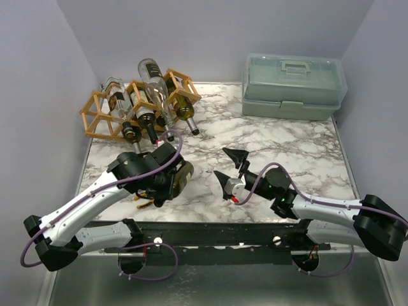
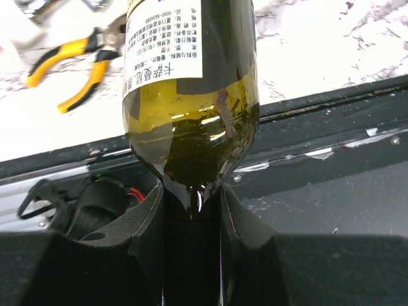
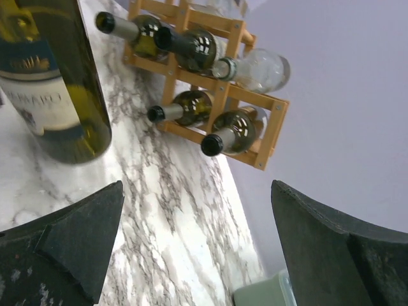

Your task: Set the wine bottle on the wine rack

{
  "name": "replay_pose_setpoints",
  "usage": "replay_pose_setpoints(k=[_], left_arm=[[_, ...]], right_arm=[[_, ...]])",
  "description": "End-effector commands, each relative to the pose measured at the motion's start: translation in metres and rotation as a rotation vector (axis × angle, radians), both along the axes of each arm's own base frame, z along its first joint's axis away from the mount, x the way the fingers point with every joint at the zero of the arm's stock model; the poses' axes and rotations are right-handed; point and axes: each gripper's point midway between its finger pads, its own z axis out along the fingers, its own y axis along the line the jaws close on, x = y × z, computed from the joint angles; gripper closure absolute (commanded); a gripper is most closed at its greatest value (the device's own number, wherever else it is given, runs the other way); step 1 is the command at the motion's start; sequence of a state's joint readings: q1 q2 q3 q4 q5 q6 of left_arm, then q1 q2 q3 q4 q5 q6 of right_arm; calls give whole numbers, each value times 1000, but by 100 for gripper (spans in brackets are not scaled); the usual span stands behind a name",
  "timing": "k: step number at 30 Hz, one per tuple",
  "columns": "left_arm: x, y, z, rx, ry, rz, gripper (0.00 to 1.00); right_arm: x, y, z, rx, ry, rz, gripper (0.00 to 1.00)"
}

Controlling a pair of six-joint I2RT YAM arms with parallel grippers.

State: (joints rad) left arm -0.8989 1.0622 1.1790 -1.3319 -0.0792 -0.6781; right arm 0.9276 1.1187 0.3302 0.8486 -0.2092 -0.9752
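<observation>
A dark green wine bottle [image 2: 191, 121] with a white label is held by its neck between the fingers of my left gripper [image 2: 191, 199]. From above, the bottle [image 1: 183, 173] shows at the left gripper [image 1: 169, 176], near the table's front left. The wooden wine rack [image 1: 102, 118] stands at the back left with several bottles lying in its cells. The right wrist view shows that rack [image 3: 271, 121] too, with the held bottle [image 3: 60, 83] at its left edge. My right gripper [image 1: 223, 164] hangs open and empty over the marble, just right of the bottle, jaws wide [image 3: 197, 210].
A translucent green toolbox [image 1: 293, 86] sits at the back right. Yellow-handled pliers [image 1: 145, 203] lie by the front edge under the left arm, also seen as pliers [image 2: 70, 70] from the left wrist. A black rail [image 1: 210, 233] runs along the near edge.
</observation>
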Motion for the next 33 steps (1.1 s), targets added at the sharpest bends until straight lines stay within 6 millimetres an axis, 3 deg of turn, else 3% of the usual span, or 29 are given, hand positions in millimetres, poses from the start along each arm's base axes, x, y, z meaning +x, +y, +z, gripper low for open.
replay_pose_setpoints(k=[1,10,23,30,33], left_arm=[[16,38,43,39,-189,153,100],[21,92,83,168,-322,323,100],[33,94,74,256,-328,365,100],[31,90,45,281,-278,383,100],[29,93,50,266,-283,429,100]], right_arm=[[17,-14,10,75,-5,-121,0],[18,-14,11,90,-3,-123,0],[17,-16,14,111,-17,-127,0],[23,-17,16,166,2,-154,0],[26,-18,15,174,-1,-174,0]])
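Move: Ahead and to the left of the left hand, which already holds the wine bottle by its neck, the rack's middle lies about 35 cm farther out, 13 cm left and 8 cm lower. In the rack, a black-necked bottle lies some 32 cm ahead and 11 cm left of the hand; the clear bottle on top is about 36 cm ahead, 4 cm left and level in height. The pliers are roughly 5 cm ahead, 7 cm left and 18 cm below. From the empty right hand, the rack is about 23 cm ahead, 33 cm left and 11 cm lower. Carrying the wine bottle by its neck in an unchanged grip, the left arm swings about 7 cm left and some 3 cm forward towards the rack. It first rises around 7 cm, then sinks back about 3 cm, while the wrist turns some 20 degrees counter-clockwise and tips the fingertips forward and up, bringing the bottle's base round towards the rack. ##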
